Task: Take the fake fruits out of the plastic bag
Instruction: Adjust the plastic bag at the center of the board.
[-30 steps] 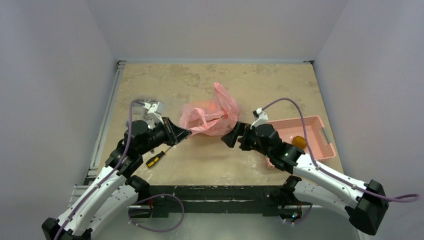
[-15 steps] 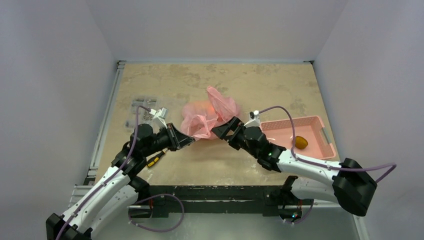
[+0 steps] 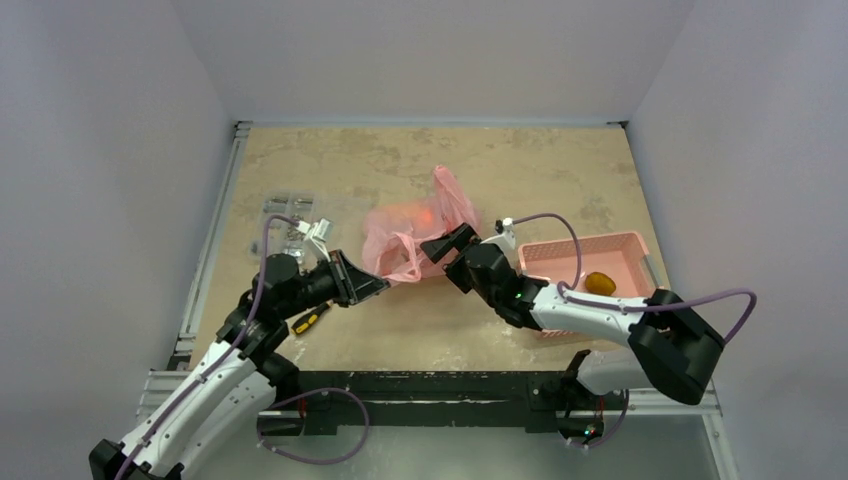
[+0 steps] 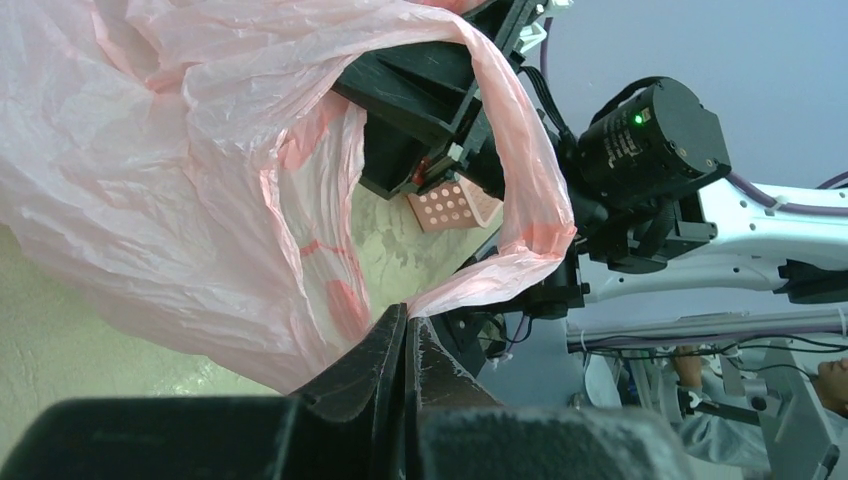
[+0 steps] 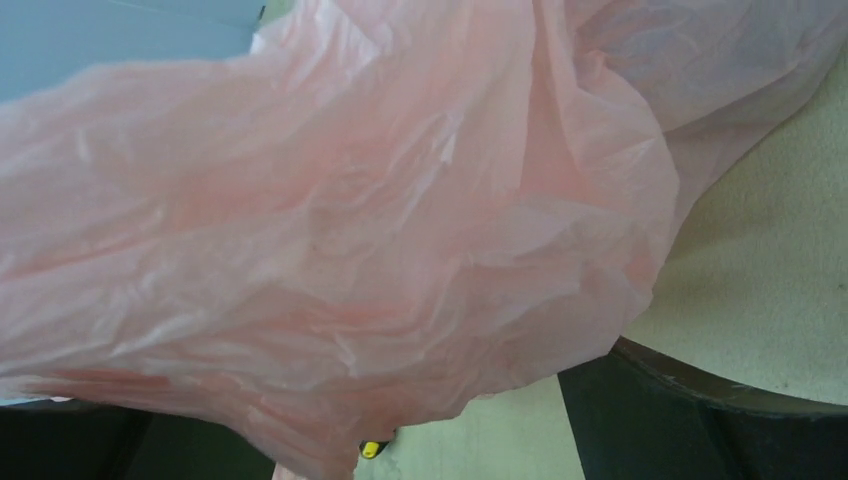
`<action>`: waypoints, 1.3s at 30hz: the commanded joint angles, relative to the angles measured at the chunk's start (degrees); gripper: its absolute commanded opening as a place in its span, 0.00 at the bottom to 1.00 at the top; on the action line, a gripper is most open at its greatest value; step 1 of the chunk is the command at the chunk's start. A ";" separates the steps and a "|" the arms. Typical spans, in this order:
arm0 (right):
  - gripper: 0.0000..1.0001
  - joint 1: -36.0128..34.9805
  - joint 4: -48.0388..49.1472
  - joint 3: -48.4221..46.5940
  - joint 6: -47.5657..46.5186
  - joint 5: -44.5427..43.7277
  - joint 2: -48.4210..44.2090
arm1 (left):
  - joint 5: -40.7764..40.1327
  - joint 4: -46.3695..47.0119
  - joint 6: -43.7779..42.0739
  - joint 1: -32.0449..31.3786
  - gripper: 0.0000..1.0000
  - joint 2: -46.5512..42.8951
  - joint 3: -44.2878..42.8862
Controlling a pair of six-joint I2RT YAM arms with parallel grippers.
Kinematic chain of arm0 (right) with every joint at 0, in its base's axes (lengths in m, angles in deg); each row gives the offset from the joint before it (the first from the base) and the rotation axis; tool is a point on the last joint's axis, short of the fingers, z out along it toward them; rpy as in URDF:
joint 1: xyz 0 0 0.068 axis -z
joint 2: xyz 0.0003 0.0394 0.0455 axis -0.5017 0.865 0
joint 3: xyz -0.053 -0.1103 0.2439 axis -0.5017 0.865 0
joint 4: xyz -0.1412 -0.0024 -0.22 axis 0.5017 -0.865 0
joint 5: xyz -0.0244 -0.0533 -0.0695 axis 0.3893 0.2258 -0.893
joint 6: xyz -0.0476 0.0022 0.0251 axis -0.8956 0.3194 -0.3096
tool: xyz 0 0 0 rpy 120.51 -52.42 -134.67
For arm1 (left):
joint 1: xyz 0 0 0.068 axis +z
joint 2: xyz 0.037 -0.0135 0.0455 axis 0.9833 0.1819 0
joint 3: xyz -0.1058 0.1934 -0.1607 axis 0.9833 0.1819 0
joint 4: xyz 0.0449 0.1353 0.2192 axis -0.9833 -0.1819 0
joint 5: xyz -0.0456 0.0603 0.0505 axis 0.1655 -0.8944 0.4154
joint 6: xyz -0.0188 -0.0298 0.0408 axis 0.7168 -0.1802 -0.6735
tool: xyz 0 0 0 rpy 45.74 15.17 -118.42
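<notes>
The pink plastic bag [image 3: 415,228] lies crumpled at mid table. A reddish fruit [image 3: 426,213] glows through its film; other fruits inside are hidden. My left gripper [image 3: 378,286] is shut on the bag's handle loop, pinched at the fingertips in the left wrist view [image 4: 408,322]. My right gripper [image 3: 447,243] is open with its jaws spread around the bag's right side; it also shows in the left wrist view [image 4: 440,130]. The bag [image 5: 330,230] fills the right wrist view, with one dark finger [image 5: 700,425] at the lower right. A brown-orange fruit [image 3: 600,283] lies in the pink basket [image 3: 640,250].
A yellow-handled screwdriver [image 3: 308,320] lies beside the left arm; a bit of its handle [image 5: 372,449] shows below the bag in the right wrist view. Small metal parts [image 3: 288,216] lie at the left. The rigid basket stands right of the bag, close to the right arm.
My right gripper has moved left and forward to the bag's right side, its jaws around the film. The bag has shifted and its top has swung. My left gripper keeps its hold, a little further back.
</notes>
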 commanded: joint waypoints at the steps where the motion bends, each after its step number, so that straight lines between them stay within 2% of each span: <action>1: 0.84 -0.11 6.58 1.48 -3.20 -4.18 0.61 | 2.11 -0.54 -0.99 -0.30 0.00 -2.11 -0.27; 4: 0.39 1.30 14.51 4.06 -10.10 -3.03 1.90 | 3.09 -0.65 -1.45 -0.33 0.00 -2.54 0.40; 5: 0.26 2.87 16.46 4.76 -11.65 -0.72 2.49 | 3.29 -1.19 -1.66 -0.37 0.00 -2.52 0.46; 6: 0.09 5.41 19.14 5.62 -13.68 3.49 3.25 | 3.51 -1.72 -2.02 -0.47 0.00 -2.52 0.47; 7: 0.00 8.09 22.56 6.56 -15.91 9.26 3.64 | 3.64 -2.59 -2.32 -0.74 0.00 -2.72 0.50; 10: 0.00 11.80 28.01 8.18 -24.53 19.51 3.06 | 3.01 -7.25 -4.41 -1.93 0.01 -3.85 0.57; 12: 0.00 12.02 22.42 6.65 -30.26 21.22 1.15 | 1.61 -11.88 -6.61 -3.24 0.10 -4.96 -0.46; 14: 0.00 12.06 17.76 5.93 -33.54 21.68 -1.43 | -0.40 -17.85 -9.80 -4.20 0.27 -5.93 -3.17; 16: 0.00 12.07 14.92 6.52 -36.53 21.65 -4.47 | -2.50 -23.77 -14.64 -4.46 0.49 -6.46 -7.74; 19: 0.00 12.03 11.59 6.34 -40.52 23.68 -6.76 | -6.54 -31.09 -20.31 -4.48 0.78 -4.09 -17.18; 23: 0.00 11.93 11.97 7.30 -42.09 26.62 -7.59 | -13.06 -36.51 -23.81 -4.47 0.91 4.75 -30.84; 26: 0.00 12.05 12.69 7.32 -42.31 28.76 -7.48 | -14.78 -36.42 -24.93 -4.44 0.98 13.03 -38.29; 28: 0.00 12.00 12.91 7.36 -42.06 29.23 -7.65 | -13.81 -35.15 -25.39 -4.39 0.99 18.68 -41.51; 31: 0.00 12.05 12.69 6.74 -41.03 29.21 -7.74 | -7.07 -29.53 -25.44 -4.39 0.99 24.85 -40.37; 35: 0.00 12.05 10.30 5.11 -40.56 30.42 -7.57 | -2.14 -22.77 -25.61 -4.39 0.97 31.04 -37.34; 39: 0.00 12.01 7.97 4.01 -37.90 31.14 -7.92 | 2.16 -21.95 -24.26 -4.77 0.93 37.03 -37.76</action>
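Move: The plastic bag's middle lies some 18 cm ahead of the left hand, 6 cm to its right and 16 cm below; that hand already pinches one handle loop. From the right hand the bag's middle is about 8 cm ahead, 1 cm left and 8 cm down, its hanging film already between the open jaws. The screwdriver lies 3 cm ahead and 13 cm left of the left hand, 20 cm lower; the pink basket 35 cm right of the right hand, 4 cm nearer, 10 cm lower. The bag's side wall is pinched as the right fingers shut on it; that hand edges forward and right, then eases back, keeping hold while it swings counter-clockwise by some 30 degrees and its fingertips tip up. The left hand draws its loop back about 4 cm and down, opens wide to release it, then arcs up, forward and down over the bag, ending slightly to the right. ##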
